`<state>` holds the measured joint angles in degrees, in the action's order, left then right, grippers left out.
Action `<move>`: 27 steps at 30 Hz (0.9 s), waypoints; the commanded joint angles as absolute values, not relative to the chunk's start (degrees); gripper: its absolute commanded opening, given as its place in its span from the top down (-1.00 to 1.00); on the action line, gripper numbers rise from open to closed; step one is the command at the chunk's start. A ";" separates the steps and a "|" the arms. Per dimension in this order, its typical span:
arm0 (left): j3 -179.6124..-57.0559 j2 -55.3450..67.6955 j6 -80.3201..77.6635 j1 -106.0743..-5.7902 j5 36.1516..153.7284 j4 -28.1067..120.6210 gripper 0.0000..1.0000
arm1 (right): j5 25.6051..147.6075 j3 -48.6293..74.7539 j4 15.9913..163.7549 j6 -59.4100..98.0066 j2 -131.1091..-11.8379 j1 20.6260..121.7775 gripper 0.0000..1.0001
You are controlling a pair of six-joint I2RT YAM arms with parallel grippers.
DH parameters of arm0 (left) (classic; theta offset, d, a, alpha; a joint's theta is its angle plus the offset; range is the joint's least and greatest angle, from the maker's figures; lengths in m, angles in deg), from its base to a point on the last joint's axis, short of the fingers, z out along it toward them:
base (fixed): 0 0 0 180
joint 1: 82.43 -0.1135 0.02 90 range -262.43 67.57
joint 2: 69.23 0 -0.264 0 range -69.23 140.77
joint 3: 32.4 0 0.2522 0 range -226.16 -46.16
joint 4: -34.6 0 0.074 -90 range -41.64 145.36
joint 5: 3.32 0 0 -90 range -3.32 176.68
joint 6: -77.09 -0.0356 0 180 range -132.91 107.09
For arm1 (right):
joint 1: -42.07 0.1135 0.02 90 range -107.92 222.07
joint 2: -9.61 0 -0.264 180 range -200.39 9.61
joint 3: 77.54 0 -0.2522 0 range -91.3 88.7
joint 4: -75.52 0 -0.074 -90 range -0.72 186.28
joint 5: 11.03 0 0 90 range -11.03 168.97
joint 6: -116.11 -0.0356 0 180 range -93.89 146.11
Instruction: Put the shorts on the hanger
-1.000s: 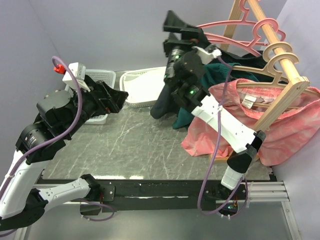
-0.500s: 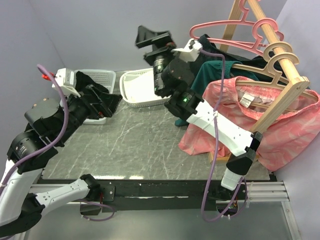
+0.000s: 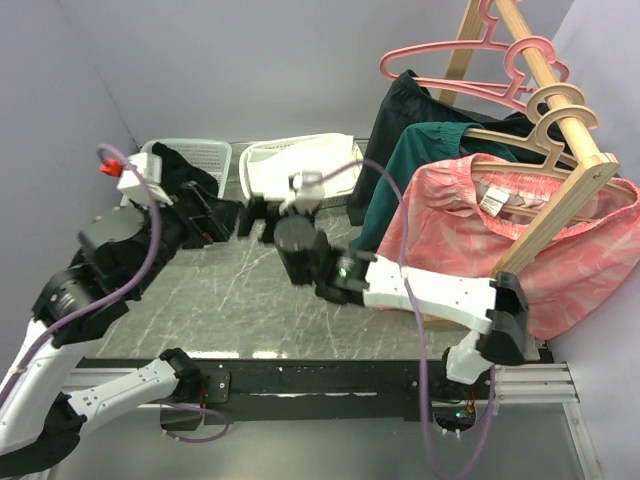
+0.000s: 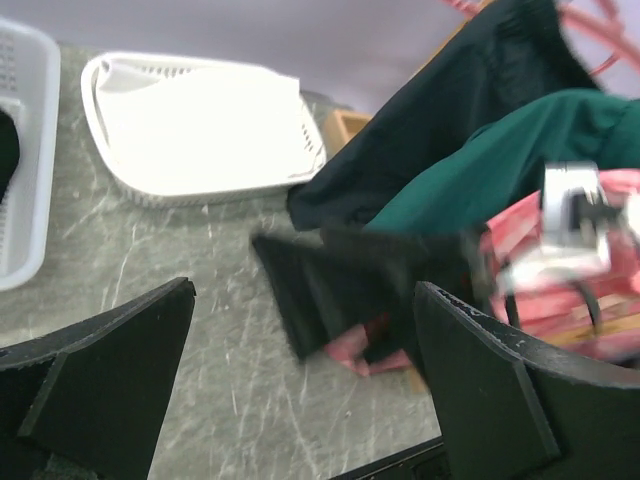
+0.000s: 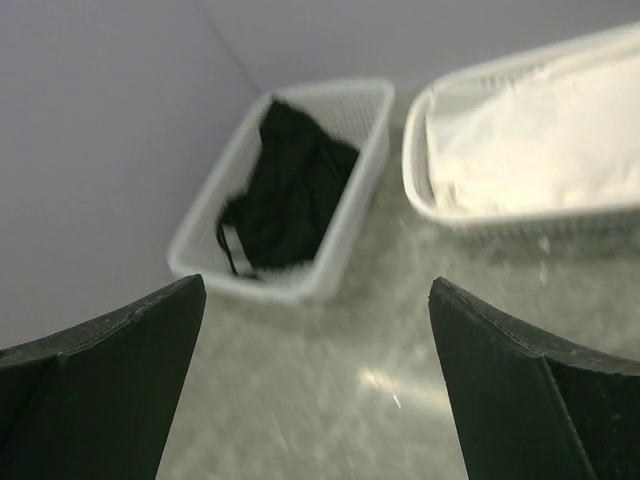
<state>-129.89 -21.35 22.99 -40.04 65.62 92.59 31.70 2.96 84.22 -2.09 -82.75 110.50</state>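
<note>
The dark shorts [image 3: 397, 140] hang from the left end of the pink hanger [image 3: 440, 52] on the wooden rail at the upper right. They also show in the left wrist view [image 4: 450, 110]. My right gripper [image 3: 257, 220] is open and empty, high over the table in front of the baskets, far from the shorts. Its wrist view [image 5: 315, 285] shows only table between the jaws. My left gripper [image 3: 222, 215] is open and empty beside it. In the left wrist view [image 4: 305, 290] the right gripper shows as a blur.
A green garment [image 3: 425, 165] and a pink shirt [image 3: 500, 230] hang on pale wooden hangers beside the shorts. A white basket [image 5: 205, 225] holds a black garment [image 5: 290, 190]. A second basket [image 5: 412, 170] holds white cloth. The grey wall is at the left.
My right arm let go of the dark shorts at the pink hanger and swung down and left over the table near the baskets. The shorts now hang free. The left arm shifted slightly.
</note>
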 commanded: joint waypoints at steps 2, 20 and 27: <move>-122.40 -20.28 24.27 -40.07 67.95 88.72 -0.93 | 33.94 16.16 86.02 -6.20 -70.12 113.97 -1.00; -91.27 -15.96 37.81 -28.55 64.62 70.87 -0.93 | 39.85 55.47 85.76 -18.01 -40.24 114.23 -1.00; -89.32 -22.99 36.31 -28.55 61.37 71.21 -0.93 | 39.33 59.07 86.38 -17.13 -36.71 114.23 -1.00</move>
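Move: The dark shorts already hang on their pink hanger on the rack; from the right hand their middle is roughly 22 cm ahead, 36 cm to its right and 12 cm lower. The teal garment hangs in front of them, about 12 cm ahead of that hand, 37 cm right and 15 cm down, while the white basket stands some 20 cm ahead, 9 cm right and 33 cm below. From the left hand the shorts are about 30 cm ahead, 38 cm right and 18 cm lower. The hung shorts are left alone while both empty, wide-open hands sink to a low place over the bare near part of the table. The left drops about 25 cm, shifting some 8 cm right and tipping its fingers down by over 20 degrees; the right goes down, right and back together, tipping down a little and turning slightly counter-clockwise. Both slow to a stop there, touching nothing. ##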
